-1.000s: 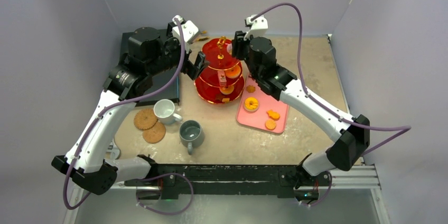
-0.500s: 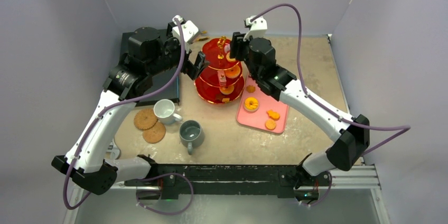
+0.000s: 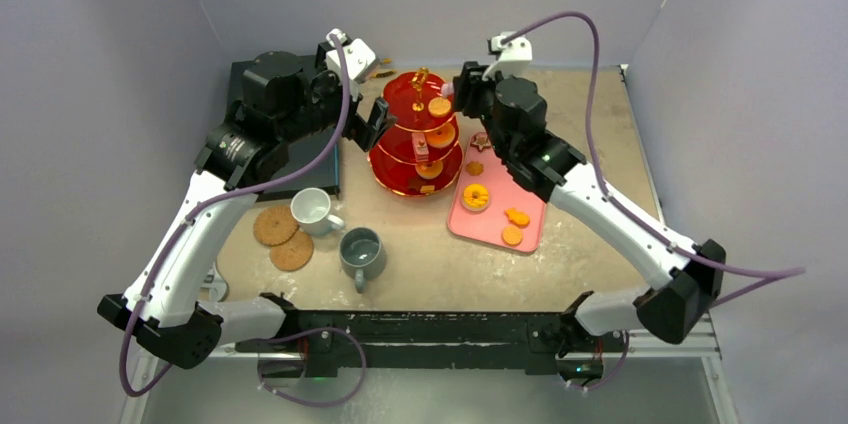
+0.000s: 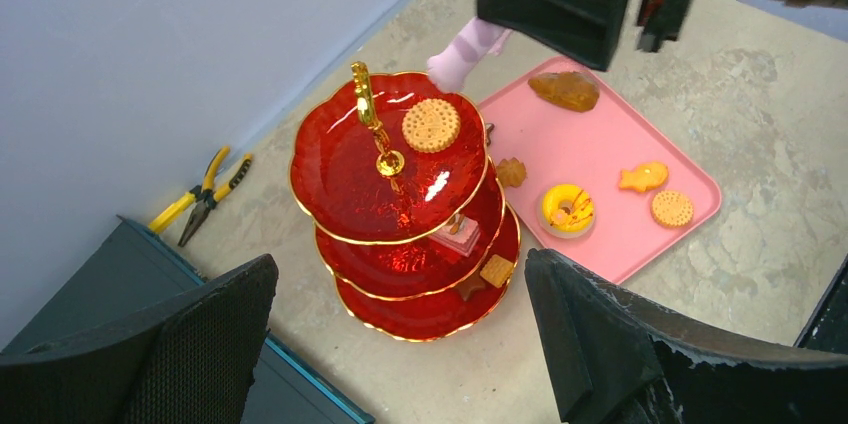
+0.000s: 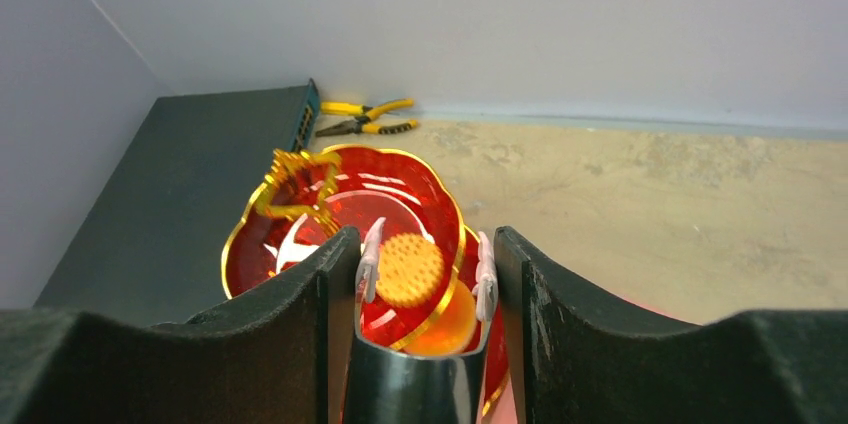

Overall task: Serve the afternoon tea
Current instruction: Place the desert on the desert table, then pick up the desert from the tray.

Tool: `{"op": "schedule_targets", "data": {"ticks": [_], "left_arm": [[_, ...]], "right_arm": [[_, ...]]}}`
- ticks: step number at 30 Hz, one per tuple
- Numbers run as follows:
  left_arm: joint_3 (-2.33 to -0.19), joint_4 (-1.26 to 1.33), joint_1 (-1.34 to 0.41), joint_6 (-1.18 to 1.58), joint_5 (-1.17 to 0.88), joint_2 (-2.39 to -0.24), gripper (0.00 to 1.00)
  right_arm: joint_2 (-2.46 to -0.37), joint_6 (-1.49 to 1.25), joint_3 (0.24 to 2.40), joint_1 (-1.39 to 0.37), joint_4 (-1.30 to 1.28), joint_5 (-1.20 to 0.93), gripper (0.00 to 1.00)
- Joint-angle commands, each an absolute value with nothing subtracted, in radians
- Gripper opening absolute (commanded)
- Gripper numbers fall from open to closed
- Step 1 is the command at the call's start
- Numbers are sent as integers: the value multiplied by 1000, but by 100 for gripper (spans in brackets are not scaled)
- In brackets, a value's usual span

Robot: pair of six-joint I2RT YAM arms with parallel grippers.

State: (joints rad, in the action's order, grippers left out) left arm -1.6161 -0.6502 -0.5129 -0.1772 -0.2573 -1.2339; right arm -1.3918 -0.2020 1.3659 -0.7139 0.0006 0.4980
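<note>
The red three-tier stand with a gold handle stands at the table's back middle. A round orange biscuit lies flat on its top tier. My right gripper is shut on metal tongs. Their pink tips stand apart, both to the right of that biscuit, not pinching it. My left gripper hovers open and empty left of the stand. More pastries lie on the lower tiers and on the pink tray. The white mug, grey mug and two cork coasters sit front left.
A flat dark slab lies under my left arm at the back left. Yellow-handled pliers lie by the back wall behind the stand. Walls close in the left, back and right sides.
My right arm has drawn back to the right from over the stand. The round biscuit now lies uncovered on the top tier. The left arm has not moved.
</note>
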Motion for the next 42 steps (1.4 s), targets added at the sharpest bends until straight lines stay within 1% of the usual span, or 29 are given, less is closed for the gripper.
{"op": "schedule_targets", "data": {"ticks": [1,9,13,19,27,35,42], "left_arm": [[-1644,-636,-512,-188,-257,-1211,95],[-1629,-625,-512,-184,-270,-1210,95],[-1630,-624,-512,-185,-276,-1215,95],[-1634,-629,-512,-189,-279,-1216,95],[-1633,-629,-512,-191,-284,-1219,95],[-1631,-632,-511,-195,-285,-1218,95],[-1638,-632,-512,-204,-288,-1227,95]], "right_arm": [[-1275,-266,1286,-704,-91,564,54],[-1065,-486,1020,-703,-287,599,54],[-1025,-562,920,-703,-339,603,54],[-1020,-683,808,-703,-398,603,53],[-972,-776,743,-703,-477,633,52],[-1055,-866,751,-703,-540,691,52],[-1044,-955,754,-703,-609,744,55]]}}
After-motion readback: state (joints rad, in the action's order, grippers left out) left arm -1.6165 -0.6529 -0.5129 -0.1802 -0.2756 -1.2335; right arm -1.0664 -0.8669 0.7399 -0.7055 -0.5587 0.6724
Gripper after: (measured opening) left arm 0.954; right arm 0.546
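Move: The round biscuit at the pink tray's near edge lies roughly 14 cm back and 15 cm to the right of the right hand, some 32 cm below. The fish biscuit sits about 4 cm beyond it, the yellow doughnut about 8 cm beyond and 8 cm to its left. The cake stand's middle is about 2 cm ahead of the right hand and 6 cm left. From the left hand the round biscuit is about 24 cm right and 6 cm back. Back and to the right off the cake stand's top tier, then mostly down, the right hand sweeps towards the round and fish biscuits, sinking about 25 cm and going 13 cm each back and right. The wrist tips some 35 degrees downward and turns clockwise; the empty fingers stay half open, slowing to hover just above the biscuits. ##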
